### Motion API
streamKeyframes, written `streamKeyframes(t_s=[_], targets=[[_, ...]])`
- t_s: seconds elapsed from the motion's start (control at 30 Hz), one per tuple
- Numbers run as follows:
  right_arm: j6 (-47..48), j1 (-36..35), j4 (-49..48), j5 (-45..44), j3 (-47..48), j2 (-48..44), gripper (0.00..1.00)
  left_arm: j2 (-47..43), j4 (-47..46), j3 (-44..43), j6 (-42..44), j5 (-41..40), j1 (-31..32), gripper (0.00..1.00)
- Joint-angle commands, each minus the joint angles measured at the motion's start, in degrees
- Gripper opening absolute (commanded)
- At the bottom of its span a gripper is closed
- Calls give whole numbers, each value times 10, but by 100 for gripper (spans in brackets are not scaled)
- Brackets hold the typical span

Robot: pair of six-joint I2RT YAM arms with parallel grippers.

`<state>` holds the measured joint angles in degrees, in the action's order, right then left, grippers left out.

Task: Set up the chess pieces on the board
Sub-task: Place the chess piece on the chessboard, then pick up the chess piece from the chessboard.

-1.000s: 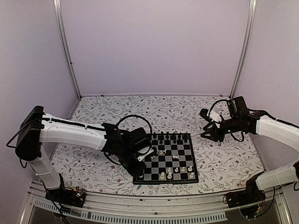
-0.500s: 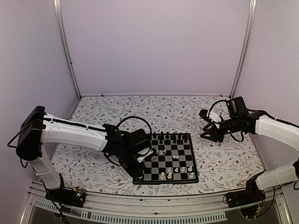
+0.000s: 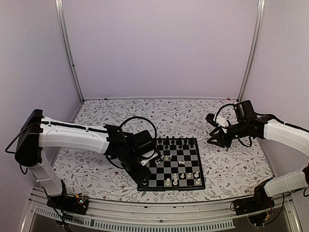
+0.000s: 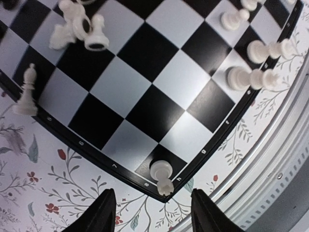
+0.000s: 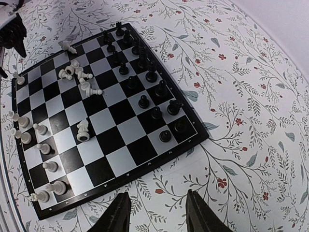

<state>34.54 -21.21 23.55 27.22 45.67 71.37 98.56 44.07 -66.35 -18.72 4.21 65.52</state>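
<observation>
The board (image 3: 169,188) lies at the near middle of the table. Black chess pieces (image 3: 174,142) line its far rows, and white ones (image 3: 185,179) stand along the near rows. Several white pieces (image 5: 77,72) lie toppled mid-board. In the left wrist view a white rook (image 4: 161,174) stands upright on the board's (image 4: 145,77) near-left corner square. My left gripper (image 4: 153,215) hangs open just above it, fingers clear on both sides. My right gripper (image 5: 157,215) is open and empty, hovering over the cloth off the right edge of the board (image 5: 120,130).
A white bishop (image 4: 26,92) lies on its side at the board's left edge. The floral tablecloth (image 3: 111,116) surrounds the board. A metal rail (image 3: 145,208) runs along the table's near edge, close to the rook's corner. Frame posts stand at the back corners.
My left gripper has opened and let go of the white rook, which now stands on the corner square. The right arm has not moved.
</observation>
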Motion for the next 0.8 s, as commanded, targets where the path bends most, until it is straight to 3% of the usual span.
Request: streamKeyframes(t_s=[0.0, 0.27, 0.57, 0.77], targets=[[4, 1, 8, 4, -4, 1, 42, -50, 17, -43, 40, -40, -16, 56], [5, 1, 7, 1, -5, -9, 42, -31, -49, -13, 176, -19, -88, 54], [7, 1, 8, -3, -7, -13, 42, 40, -59, -39, 201, -16, -145, 58], [9, 1, 7, -4, -7, -13, 42, 70, -59, -50, 209, -3, -158, 56]])
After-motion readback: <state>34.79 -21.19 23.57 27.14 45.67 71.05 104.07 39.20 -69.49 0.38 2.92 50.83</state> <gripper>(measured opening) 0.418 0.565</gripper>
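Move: The white bishop lying across the board's left edge is about 11 cm ahead of my left hand, 1 cm to its left and 3 cm below. The white rook stands in the near left corner, about 1 cm behind that hand; the heap of fallen white pieces lies 10 cm ahead and 6 cm right, and the nearest black pawn 18 cm straight ahead. From my right hand, the bishop is some 31 cm left, 3 cm back and 12 cm down. With my left fingers already open and clear of the corner rook, I arc forward about 10 cm along the board's left edge, first rising some 4 cm, then sinking slightly below where I began, drifting a little left. My fingertips swing forward by under 10 degrees and stay half open as I come down close to the lying bishop, not yet gripping it. ##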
